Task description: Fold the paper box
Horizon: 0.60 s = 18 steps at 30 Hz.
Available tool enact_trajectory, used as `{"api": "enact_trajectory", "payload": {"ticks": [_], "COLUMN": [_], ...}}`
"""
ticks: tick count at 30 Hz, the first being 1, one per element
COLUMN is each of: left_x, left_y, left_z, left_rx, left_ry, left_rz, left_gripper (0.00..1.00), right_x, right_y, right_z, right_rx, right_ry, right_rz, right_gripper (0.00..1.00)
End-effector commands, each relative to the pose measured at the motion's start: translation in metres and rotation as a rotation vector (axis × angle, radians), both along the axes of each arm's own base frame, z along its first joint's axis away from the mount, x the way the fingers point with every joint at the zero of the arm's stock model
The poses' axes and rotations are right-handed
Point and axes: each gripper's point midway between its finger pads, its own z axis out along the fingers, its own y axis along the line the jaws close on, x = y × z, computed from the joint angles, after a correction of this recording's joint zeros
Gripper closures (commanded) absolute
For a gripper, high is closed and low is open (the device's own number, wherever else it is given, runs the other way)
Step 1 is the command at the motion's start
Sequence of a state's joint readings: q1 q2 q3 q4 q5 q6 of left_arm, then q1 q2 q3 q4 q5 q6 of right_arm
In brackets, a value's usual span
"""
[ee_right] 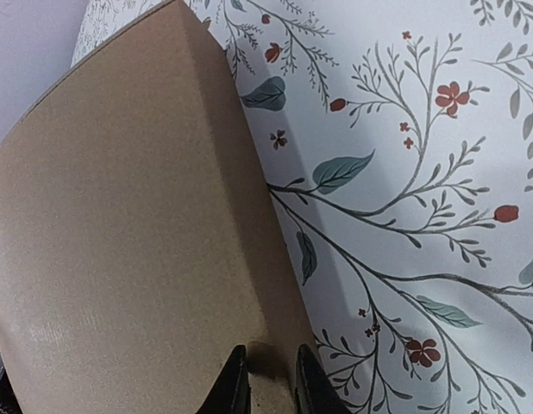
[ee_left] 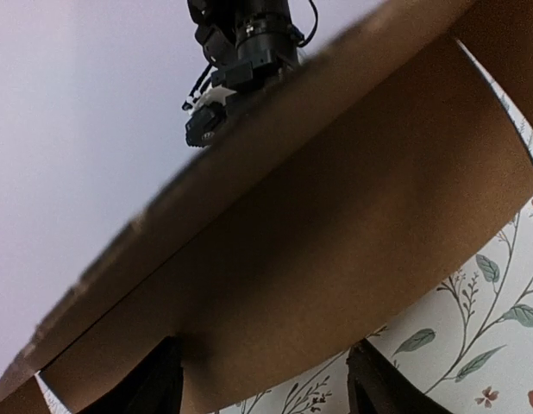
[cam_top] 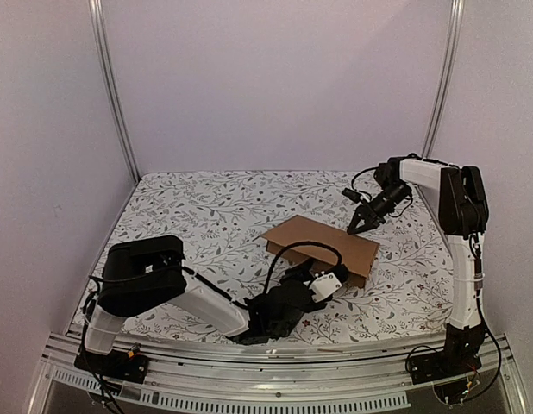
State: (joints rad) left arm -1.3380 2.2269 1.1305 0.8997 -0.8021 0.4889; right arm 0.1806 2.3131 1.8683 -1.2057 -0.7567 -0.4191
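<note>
The paper box [cam_top: 322, 244] is a shallow brown cardboard mailer lying mid-table with its lid down. My left gripper [cam_top: 333, 276] sits low at the box's near edge. In the left wrist view [ee_left: 265, 390] it is open, with the box's front wall [ee_left: 335, 250] spanning the gap between its dark fingers [ee_left: 154, 379]. My right gripper [cam_top: 356, 226] rests its tips on the far right part of the lid. In the right wrist view [ee_right: 268, 384] its fingers are almost together with nothing between them, tips on the lid [ee_right: 128, 224] near its right edge.
The floral tablecloth [cam_top: 206, 207] covers the table, also visible right of the box in the right wrist view [ee_right: 422, 172]. White walls and metal frame posts [cam_top: 111, 86] enclose the back and sides. The left arm's cable [cam_top: 292, 254] loops over the box's near edge.
</note>
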Motion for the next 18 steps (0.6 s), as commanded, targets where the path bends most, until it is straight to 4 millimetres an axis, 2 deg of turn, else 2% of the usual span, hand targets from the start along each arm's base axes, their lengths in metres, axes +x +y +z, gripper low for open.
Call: {"api": "enact_trajectory", "payload": {"ticks": [1,7,11,14,18], "left_x": [0.004,-0.009,-0.029,-0.04,-0.041], "left_y": [-0.004,-0.004,-0.008,-0.014,-0.018], "left_z": [0.033,0.049,0.057,0.056,0.05], "left_rx": [-0.058,-0.06,-0.057,-0.047,-0.02], "left_ry": [-0.057,-0.096,-0.108,-0.104,-0.104], "left_rz": [0.005,-0.006,-0.037,-0.054,-0.053], "left_gripper": [0.35,0.35,0.35,0.35,0.35], "right_x": [-0.024,-0.031,-0.037,-0.044,-0.048], "right_y": [0.007,0.015,0.028,0.036,0.042], "right_z": [-0.053,-0.056,-0.041,-0.033,-0.035], "right_rx": [-0.099,-0.097,-0.013,0.024,0.019], "right_ry": [0.077,0.094,0.128,0.151,0.145], "right_rz": [0.078,0.101,0.102,0.13,0.156], "right_gripper": [0.82,0.82,0.8,0.79,0.79]}}
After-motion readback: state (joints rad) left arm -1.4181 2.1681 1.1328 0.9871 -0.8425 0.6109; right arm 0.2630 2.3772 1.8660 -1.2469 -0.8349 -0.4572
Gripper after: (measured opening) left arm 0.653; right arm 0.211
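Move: The box's middle lies about 9 cm ahead of the left hand, 5 cm to its left and a few centimetres lower; its near side panel is right at the left fingers. From the right hand, whose fingertips rest at the far right edge, the box's middle is some 6 cm back, 6 cm left and 3 cm below. Left hand's fingers lift the near side some 5 cm and back; right fingertips, on the far edge, go left-back. ##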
